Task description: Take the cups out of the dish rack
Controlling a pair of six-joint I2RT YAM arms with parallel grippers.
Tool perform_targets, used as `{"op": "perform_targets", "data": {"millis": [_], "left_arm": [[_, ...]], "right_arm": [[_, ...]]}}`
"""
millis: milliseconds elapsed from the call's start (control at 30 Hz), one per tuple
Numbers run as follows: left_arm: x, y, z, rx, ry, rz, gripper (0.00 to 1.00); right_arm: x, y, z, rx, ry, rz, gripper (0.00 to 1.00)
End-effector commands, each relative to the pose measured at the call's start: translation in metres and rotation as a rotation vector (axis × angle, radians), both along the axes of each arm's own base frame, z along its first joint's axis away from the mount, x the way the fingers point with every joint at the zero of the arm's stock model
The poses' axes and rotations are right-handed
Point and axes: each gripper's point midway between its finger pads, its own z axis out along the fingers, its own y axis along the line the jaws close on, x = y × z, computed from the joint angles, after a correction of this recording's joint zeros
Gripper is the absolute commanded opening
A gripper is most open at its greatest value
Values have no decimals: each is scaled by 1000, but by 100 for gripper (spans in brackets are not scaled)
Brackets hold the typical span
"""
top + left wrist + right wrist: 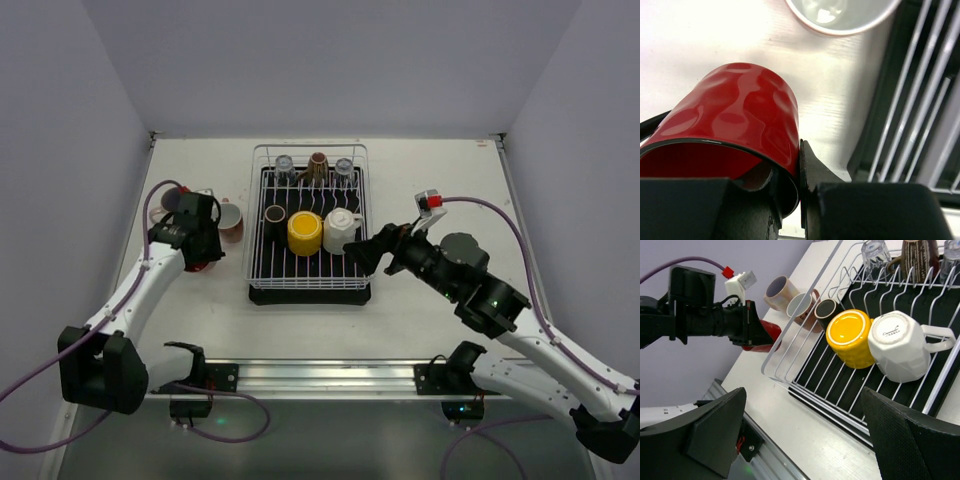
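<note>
The white-wire dish rack [258, 262] [785, 352] on its black tray holds a yellow cup [305, 232] [850, 337], a white mug [342, 230] [900, 345], a dark cup [275, 213] [826, 310], a brown striped cup [318, 165] and two clear glasses [285, 165] [344, 167]. My left gripper [200, 255] [800, 175] is shut on the wall of a red cup [740, 120] [765, 335], tilted low over the table left of the rack. My right gripper [358, 250] [804, 405] hangs open and empty over the rack's front right corner.
Two cups stand on the table left of the rack: a white-lined one [230, 218] [840, 15] [801, 306] and a pink one [160, 205] [779, 291]. The left wall is close behind them. A metal rail [310, 375] runs along the near edge.
</note>
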Motion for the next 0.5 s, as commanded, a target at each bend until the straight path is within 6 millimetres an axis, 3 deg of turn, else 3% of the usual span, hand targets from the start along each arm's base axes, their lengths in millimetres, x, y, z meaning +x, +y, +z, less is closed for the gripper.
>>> {"op": "perform_targets", "data": {"millis": [0, 267, 433, 467], "left_arm": [[31, 2, 6, -6, -87, -3, 0], [46, 13, -38, 67, 33, 36, 2], [48, 22, -56, 121, 92, 50, 11], [48, 25, -57, 135, 91, 57, 18]], "right_arm": [[0, -16, -9, -50, -29, -44, 99], [-4, -23, -18, -65, -34, -46, 99], [-7, -25, -25, -85, -20, -43, 99], [-7, -27, -24, -81, -26, -47, 99]]}}
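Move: The left hand still pinches the red cup by its rim, mouth up. The free table spot where the cup goes is about 1 cm ahead, 4 cm left and 13 cm below. A white-lined cup stands about 9 cm ahead and 3 cm right, a dark-lined mug 15 cm ahead and 10 cm left; the dish rack's middle is some 22 cm right and 7 cm ahead. From the right hand, the spot is about 40 cm left, 7 cm ahead and 31 cm below. Downward about 7 cm, easing about 2 cm forward on the way, the left hand lowers the red cup to the free table just on the near side of the white-lined cup; the wrist tips some 10 degrees steeper and the fingers keep their pinch on the rim. The empty right hand, wide open, drifts about 2 cm right and 2 cm down beside the rack. ##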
